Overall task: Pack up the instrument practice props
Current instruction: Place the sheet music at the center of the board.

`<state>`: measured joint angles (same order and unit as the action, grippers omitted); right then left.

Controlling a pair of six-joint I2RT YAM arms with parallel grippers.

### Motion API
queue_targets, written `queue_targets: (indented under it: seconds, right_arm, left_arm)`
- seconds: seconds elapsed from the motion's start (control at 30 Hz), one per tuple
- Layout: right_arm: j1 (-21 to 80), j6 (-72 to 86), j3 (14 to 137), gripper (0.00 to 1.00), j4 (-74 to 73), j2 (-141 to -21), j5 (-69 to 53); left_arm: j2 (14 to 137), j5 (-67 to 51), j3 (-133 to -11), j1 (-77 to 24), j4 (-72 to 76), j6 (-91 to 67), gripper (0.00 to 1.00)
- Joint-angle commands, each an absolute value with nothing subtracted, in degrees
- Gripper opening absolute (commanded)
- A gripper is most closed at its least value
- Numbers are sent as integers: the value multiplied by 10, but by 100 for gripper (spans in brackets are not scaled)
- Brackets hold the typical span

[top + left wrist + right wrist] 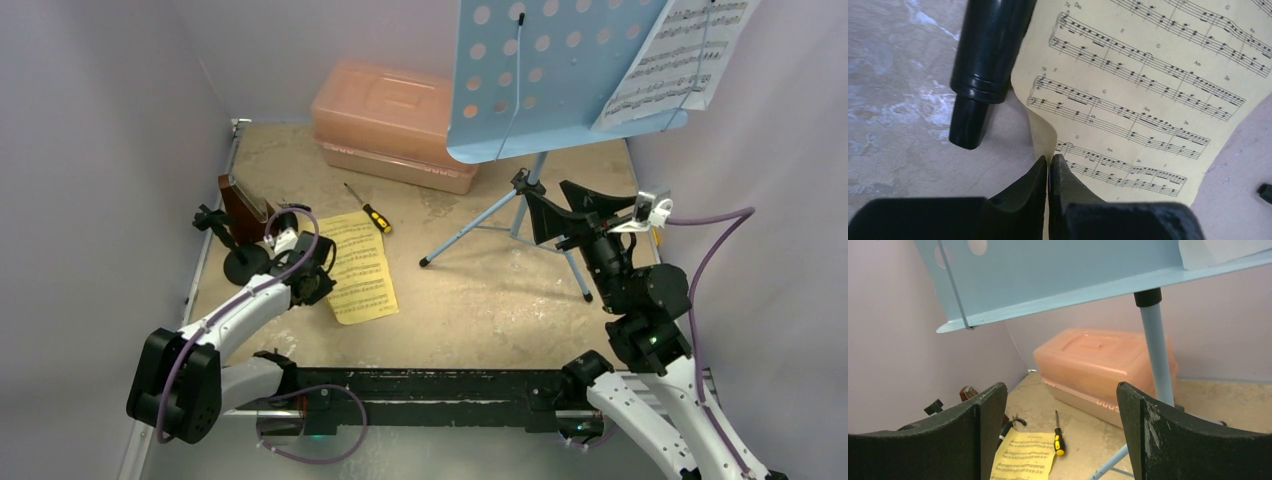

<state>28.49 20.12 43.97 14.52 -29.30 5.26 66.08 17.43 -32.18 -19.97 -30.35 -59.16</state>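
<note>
A yellow sheet-music page (pixel 362 272) lies on the table at the left. My left gripper (pixel 322 280) is at its left edge. In the left wrist view that gripper (pixel 1049 162) is shut on the curled-up edge of the yellow page (pixel 1148 90). The black microphone stand is just beside it on its round base (pixel 240 265). The brown metronome (pixel 243 205) sits behind the microphone stand. The light-blue music stand (pixel 540 80) carries a white page (pixel 680 60). My right gripper (pixel 550 210) hangs open next to the stand's pole (pixel 1155 355), with nothing between its fingers (pixel 988 410).
A translucent pink case (pixel 390 125) stands shut at the back, left of the stand. A yellow-and-black screwdriver (pixel 370 212) lies between the case and the yellow page. The stand's tripod legs (pixel 470 232) spread across the middle right. Lilac walls close in on the left, the back and the right.
</note>
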Motion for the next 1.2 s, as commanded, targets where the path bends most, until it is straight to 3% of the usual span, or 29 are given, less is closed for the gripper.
queue_targets:
  seconds: [0.0,0.2,0.33,0.77,1.17]
  right_arm:
    - [287,196,453,83,127,-299,85]
    - [287,186,458,83,114,-323,107]
    - [287,186,467,83,112,-346,110]
    - [287,180,476,83,112,-380,127]
    - [287,176,466,83,116,-374,141]
  left_arm:
    - [636,251,-332,-201,-321,-568,13]
    - [616,278,-327,-200,-310,-543,52]
    - [621,296,-329,-197,-297,-519,68]
    - [693,177,-318,-143,-157,-495,68]
    - [664,212,-376,-144,-213,-474,65]
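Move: The left fingers still pinch the sheet music near the lower part of its left edge. Its middle lies some 5 cm ahead and 6 cm to the right, 2 cm lower; the microphone, partly under the paper, is about 8 cm ahead and 4 cm left, the screwdriver 16 ahead and 9 right. For the right hand, the music stand's pole is roughly 10 cm ahead, 2 cm right, level; the board is about 18 ahead, 2 left and 20 above. Letting go of the paper's edge, the left fingers open to about two thirds while the hand shifts 4 cm left and lifts 2, then goes forward some 4 cm along the edge, dipping and easing half back right to straddle it. The open right hand moves about 5 cm forward and 5 down towards the pole, tipping down some 10 degrees, then nearly stops short of it. ##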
